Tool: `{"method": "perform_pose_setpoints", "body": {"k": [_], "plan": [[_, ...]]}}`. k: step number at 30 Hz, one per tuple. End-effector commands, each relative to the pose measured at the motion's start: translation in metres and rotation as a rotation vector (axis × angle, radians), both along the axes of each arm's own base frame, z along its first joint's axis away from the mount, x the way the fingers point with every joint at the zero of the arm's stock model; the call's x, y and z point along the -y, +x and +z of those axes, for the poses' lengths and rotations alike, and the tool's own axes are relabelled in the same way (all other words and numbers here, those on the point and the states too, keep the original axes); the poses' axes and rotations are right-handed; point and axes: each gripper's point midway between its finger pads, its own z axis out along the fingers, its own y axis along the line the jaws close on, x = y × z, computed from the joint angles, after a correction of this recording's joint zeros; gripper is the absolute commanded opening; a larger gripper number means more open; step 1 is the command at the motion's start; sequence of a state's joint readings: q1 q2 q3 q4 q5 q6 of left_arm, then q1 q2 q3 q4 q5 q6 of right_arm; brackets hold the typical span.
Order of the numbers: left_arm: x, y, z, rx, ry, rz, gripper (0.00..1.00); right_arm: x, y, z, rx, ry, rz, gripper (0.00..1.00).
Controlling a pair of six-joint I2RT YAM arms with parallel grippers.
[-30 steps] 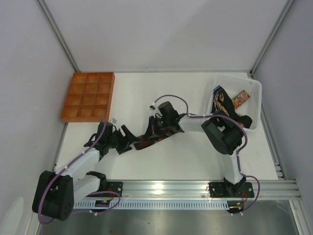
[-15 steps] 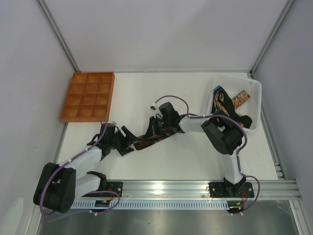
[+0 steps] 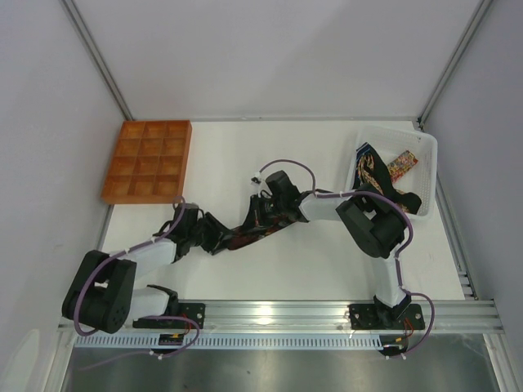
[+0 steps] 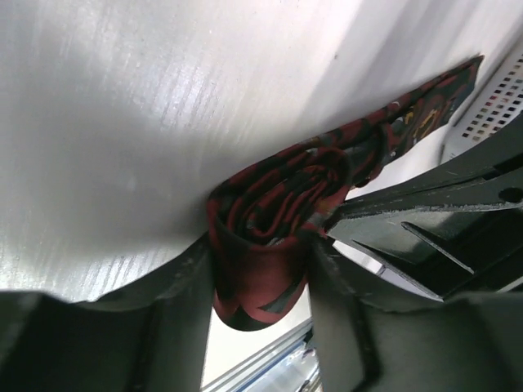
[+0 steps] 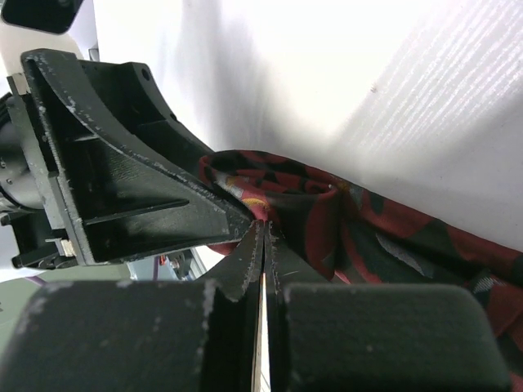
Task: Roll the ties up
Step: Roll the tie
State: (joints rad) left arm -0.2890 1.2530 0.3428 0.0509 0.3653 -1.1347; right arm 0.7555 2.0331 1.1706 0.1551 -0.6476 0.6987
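A maroon tie [image 3: 243, 238] with a dark pattern lies mid-table, and its near end is wound into a roll [image 4: 270, 204]. My left gripper [image 3: 216, 237] sits around that roll, with a finger pressed against each side [image 4: 260, 261]. My right gripper [image 3: 249, 224] is shut with nothing between its tips [image 5: 265, 224]. Those tips rest against the tie [image 5: 343, 220] right beside the roll, and they touch one left finger [image 5: 122, 180]. The unrolled length runs off under the right arm.
A white basket [image 3: 425, 155] at the back right holds more ties [image 3: 372, 171], one lying just inside its near rim. An orange compartment tray [image 3: 147, 161] stands at the back left. A metal rail [image 3: 327, 314] runs along the table's near edge.
My left arm has pushed rightward toward the tie, and its jaws have narrowed onto the roll. The right arm has stayed put.
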Motion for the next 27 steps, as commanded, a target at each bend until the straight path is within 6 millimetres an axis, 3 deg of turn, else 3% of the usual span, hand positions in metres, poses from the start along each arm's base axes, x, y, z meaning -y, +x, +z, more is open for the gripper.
{"method": "perform_pose_setpoints", "body": {"k": [1, 5, 9, 11, 19, 27], "plan": [[0.000, 0.013, 0.005, 0.042, 0.048, -0.010, 0.48, 0.004, 0.000, 0.002, 0.032, -0.013, -0.001, 0.00], [-0.009, 0.018, 0.010, 0.081, 0.148, -0.054, 0.33, 0.003, 0.000, 0.003, 0.041, -0.020, 0.006, 0.00], [-0.020, 0.013, 0.013, 0.071, 0.298, -0.128, 0.10, 0.003, 0.000, 0.005, 0.050, -0.027, 0.011, 0.00], [-0.018, 0.018, 0.021, 0.109, 0.337, -0.168, 0.04, 0.000, -0.003, 0.008, 0.050, -0.025, 0.017, 0.00], [-0.014, 0.020, 0.033, 0.132, 0.550, -0.282, 0.00, -0.014, -0.018, 0.012, 0.060, -0.027, 0.041, 0.00], [0.016, 0.018, 0.040, 0.134, 0.653, -0.414, 0.01, -0.012, -0.025, 0.011, 0.057, -0.044, 0.025, 0.00]]}}
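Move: The rolled end of the tie sits between my left hand's half-open fingers, its middle about 1 cm ahead and 2 cm right at the same height. For my right hand, still shut on the tie there, the roll lies 2 cm left, 1 cm back and 1 cm below. From my left hand the flat stretch of tie lies around 17 cm right and 5 cm ahead, and the brown tray some 26 cm ahead and 28 cm left. I close my left fingers onto the tie's roll until they pinch it, then lift that hand about 2.5 cm while rolling it some 35 degrees, left side rising, and swinging it about 20 degrees clockwise to turn the roll. My right hand keeps its shut grip on the tie at the roll and eases back about 1.5 cm, slightly left. ##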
